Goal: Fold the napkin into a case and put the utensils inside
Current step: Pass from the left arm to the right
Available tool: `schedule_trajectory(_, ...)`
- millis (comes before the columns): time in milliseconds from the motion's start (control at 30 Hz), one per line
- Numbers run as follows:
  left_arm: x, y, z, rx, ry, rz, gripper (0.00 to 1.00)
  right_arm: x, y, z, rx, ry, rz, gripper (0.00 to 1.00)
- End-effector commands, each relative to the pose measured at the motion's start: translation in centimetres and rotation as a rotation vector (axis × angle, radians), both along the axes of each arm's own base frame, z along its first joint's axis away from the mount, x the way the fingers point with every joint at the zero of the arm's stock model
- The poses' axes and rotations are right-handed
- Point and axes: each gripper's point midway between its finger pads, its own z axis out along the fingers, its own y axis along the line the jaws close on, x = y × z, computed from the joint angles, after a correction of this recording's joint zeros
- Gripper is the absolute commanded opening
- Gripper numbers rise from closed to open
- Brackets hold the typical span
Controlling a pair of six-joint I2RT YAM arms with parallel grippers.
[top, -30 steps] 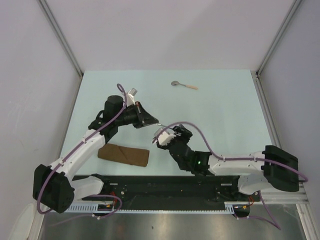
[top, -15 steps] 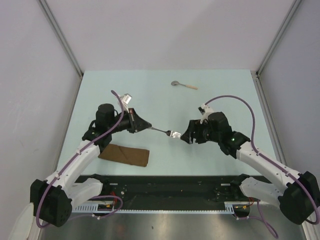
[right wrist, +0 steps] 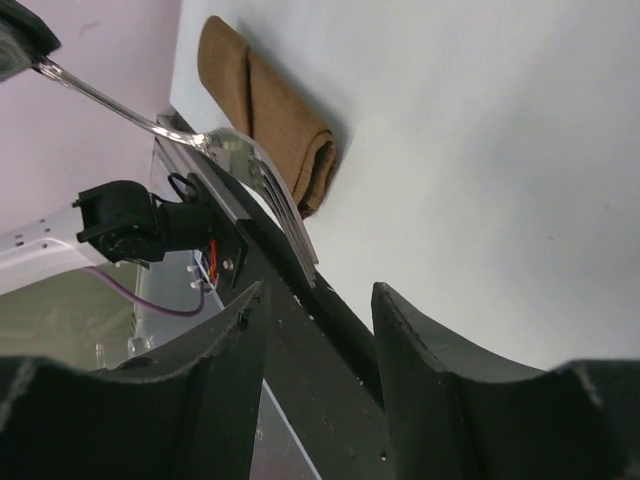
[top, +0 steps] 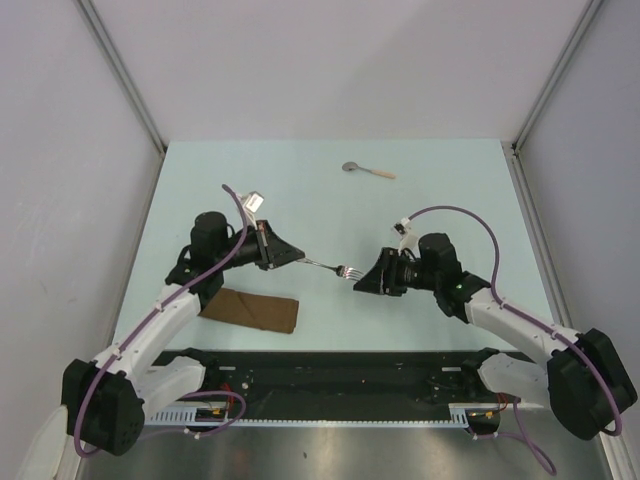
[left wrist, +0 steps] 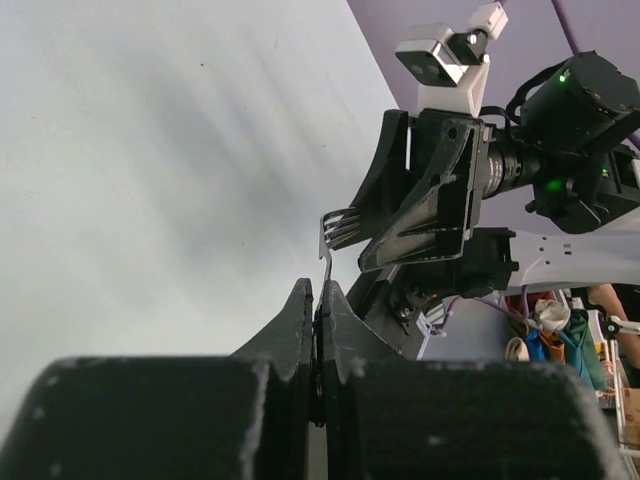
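My left gripper [top: 296, 258] [left wrist: 320, 288] is shut on the thin handle of a silvery fork [top: 335, 267] [left wrist: 331, 232], holding it in the air with the tines pointing right. My right gripper [top: 363, 279] [right wrist: 320, 292] faces it, open. The fork [right wrist: 272, 188] tines reach just in front of the gap between its jaws and touch neither finger. The brown napkin [top: 248, 309] [right wrist: 270, 115], folded into a narrow flat case, lies on the table below my left arm. A spoon [top: 366, 170] rests at the far middle of the table.
The pale table [top: 450, 210] is bounded by grey walls on the left, right and back, with metal posts at the far corners. A black rail [top: 330, 372] with both arm bases runs along the near edge, just in front of the folded cloth.
My right arm turned its wrist and now faces the fork's tines, its jaws narrower than before. My left gripper shifted slightly, the fork still in it.
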Motion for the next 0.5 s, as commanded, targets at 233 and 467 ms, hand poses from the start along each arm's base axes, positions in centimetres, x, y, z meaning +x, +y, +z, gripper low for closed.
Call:
schedule_trajectory(233, -1.1, -0.4, 0.6, -0.079, -0.006, -0.055, 0.0, 2.1, 0.9, 2.3, 0.128, -0.056, 0.013, 0.27)
schedule_trajectory(467, -0.8, -0.3, 0.5, -0.083, 0.007, -0.034, 0.0, 1.6, 1.4, 2.2, 0.151, -0.043, 0.055, 0.0)
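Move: Just off the right hand's half-open fingertips float the fork's tines, about 2 cm ahead, 2 cm to its left and 3 cm higher. The left gripper, pinching the fork's handle, is some 13 cm to the right hand's left, 4 cm ahead and 6 cm above; from that left hand the tines lie about 11 cm right, 2 cm back and 4 cm lower. The folded napkin lies 26 cm left of the right hand, 4 cm back and 12 cm down. Easing forward about 1.5 cm and slightly left and up towards the tines, the right hand shuts its fingers from half open and pinches the fork's tine end. The left hand keeps its grip on the handle and sinks about 1.5 cm while drawing back a little, bringing the fork down between the closing fingers. ##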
